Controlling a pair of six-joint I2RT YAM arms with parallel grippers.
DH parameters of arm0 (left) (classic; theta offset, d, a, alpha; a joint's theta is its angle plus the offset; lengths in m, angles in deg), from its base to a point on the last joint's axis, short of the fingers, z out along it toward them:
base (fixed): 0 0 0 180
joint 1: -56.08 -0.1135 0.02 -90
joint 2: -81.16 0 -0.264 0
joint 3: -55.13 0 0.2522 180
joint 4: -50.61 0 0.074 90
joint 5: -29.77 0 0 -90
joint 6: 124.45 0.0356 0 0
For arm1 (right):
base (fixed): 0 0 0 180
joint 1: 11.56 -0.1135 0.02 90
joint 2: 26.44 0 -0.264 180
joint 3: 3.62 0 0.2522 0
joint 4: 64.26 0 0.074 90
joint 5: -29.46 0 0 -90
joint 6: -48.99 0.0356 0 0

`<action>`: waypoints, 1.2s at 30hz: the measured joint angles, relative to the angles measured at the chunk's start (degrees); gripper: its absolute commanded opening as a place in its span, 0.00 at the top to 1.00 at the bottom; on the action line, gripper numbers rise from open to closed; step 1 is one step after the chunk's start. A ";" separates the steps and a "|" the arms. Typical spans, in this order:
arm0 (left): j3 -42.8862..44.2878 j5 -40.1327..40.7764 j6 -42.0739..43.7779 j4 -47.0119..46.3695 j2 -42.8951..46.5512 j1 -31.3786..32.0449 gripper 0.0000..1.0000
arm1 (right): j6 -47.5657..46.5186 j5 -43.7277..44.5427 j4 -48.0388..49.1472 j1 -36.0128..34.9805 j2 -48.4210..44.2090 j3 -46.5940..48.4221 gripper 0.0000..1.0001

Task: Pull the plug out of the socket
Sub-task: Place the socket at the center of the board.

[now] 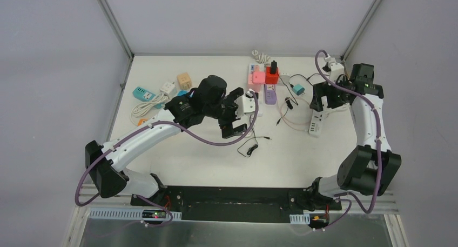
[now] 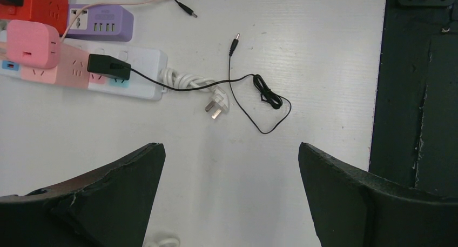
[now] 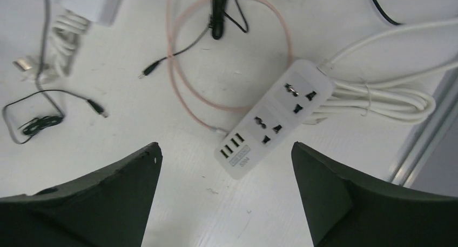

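A black plug [image 2: 108, 67] sits in a long white-and-pink power strip [image 2: 137, 82], and its thin black lead [image 2: 264, 95] trails across the table. My left gripper [image 2: 231, 149] hangs open over bare table short of that strip, holding nothing. From the top, the left gripper [image 1: 237, 113] is beside the strip's near end [image 1: 250, 104]. Another black plug [image 1: 274, 67] stands in a red socket block [image 1: 271, 77]. My right gripper [image 3: 226, 147] is open and empty just short of a white power strip [image 3: 275, 120] whose sockets are empty. The right gripper [image 1: 322, 106] hovers at the right.
A pink cable [image 3: 178, 79] loops by the white strip, its end beside the USB ports. A purple socket block [image 2: 100, 22], a pink adapter [image 2: 32, 44] and a loose white three-pin plug [image 2: 216, 107] lie nearby. More socket blocks [image 1: 162, 90] lie far left. A coiled white cord [image 3: 378, 98] runs along the right wall.
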 measured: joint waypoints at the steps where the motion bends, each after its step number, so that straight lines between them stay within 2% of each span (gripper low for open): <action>1: 0.55 -0.02 -0.02 0.35 -0.55 0.02 0.01 | -0.22 -2.05 -0.76 -0.02 -1.05 0.26 0.07; 7: 4.11 -0.20 -0.02 1.99 -4.07 0.79 0.01 | -2.27 -18.73 -2.01 -0.26 -10.43 -2.43 0.05; 13: 7.17 -0.24 -0.13 2.75 -7.13 1.90 0.01 | -5.64 -27.87 -2.71 -0.31 -14.62 -6.23 0.05; 22: 8.94 0.13 -0.50 3.80 -7.93 2.23 0.02 | -8.74 -32.22 -4.52 -0.63 -12.61 -7.82 0.05; 36: 9.03 1.62 -1.75 3.63 -8.00 2.10 0.02 | -10.05 -33.09 -5.20 -1.40 -11.96 -8.07 0.05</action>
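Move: From the left hand, the long white socket is about 25 cm ahead, 5 cm right and 21 cm below; the folded white plug is some 4 cm ahead, 2 cm right, and the black cable bundle 3 cm back, 3 cm right, both about 22 cm below. From the right hand that long socket is roughly 12 cm ahead, 23 cm left, 12 cm below; the purple socket 9 cm ahead, 16 cm left, and the freed white socket 1 cm back, 3 cm right, at similar depth. Swing the empty right gripper away from the freed white socket, about 10 cm left, some 6 cm back and up 5 cm, fast at first then easing off above the board. Turn it counter-clockwise by about 25 degrees while rolling its left side up, so the fingers aim more towards the black cable. Shift the left gripper about 3 cm right, then hover; keep both open. ##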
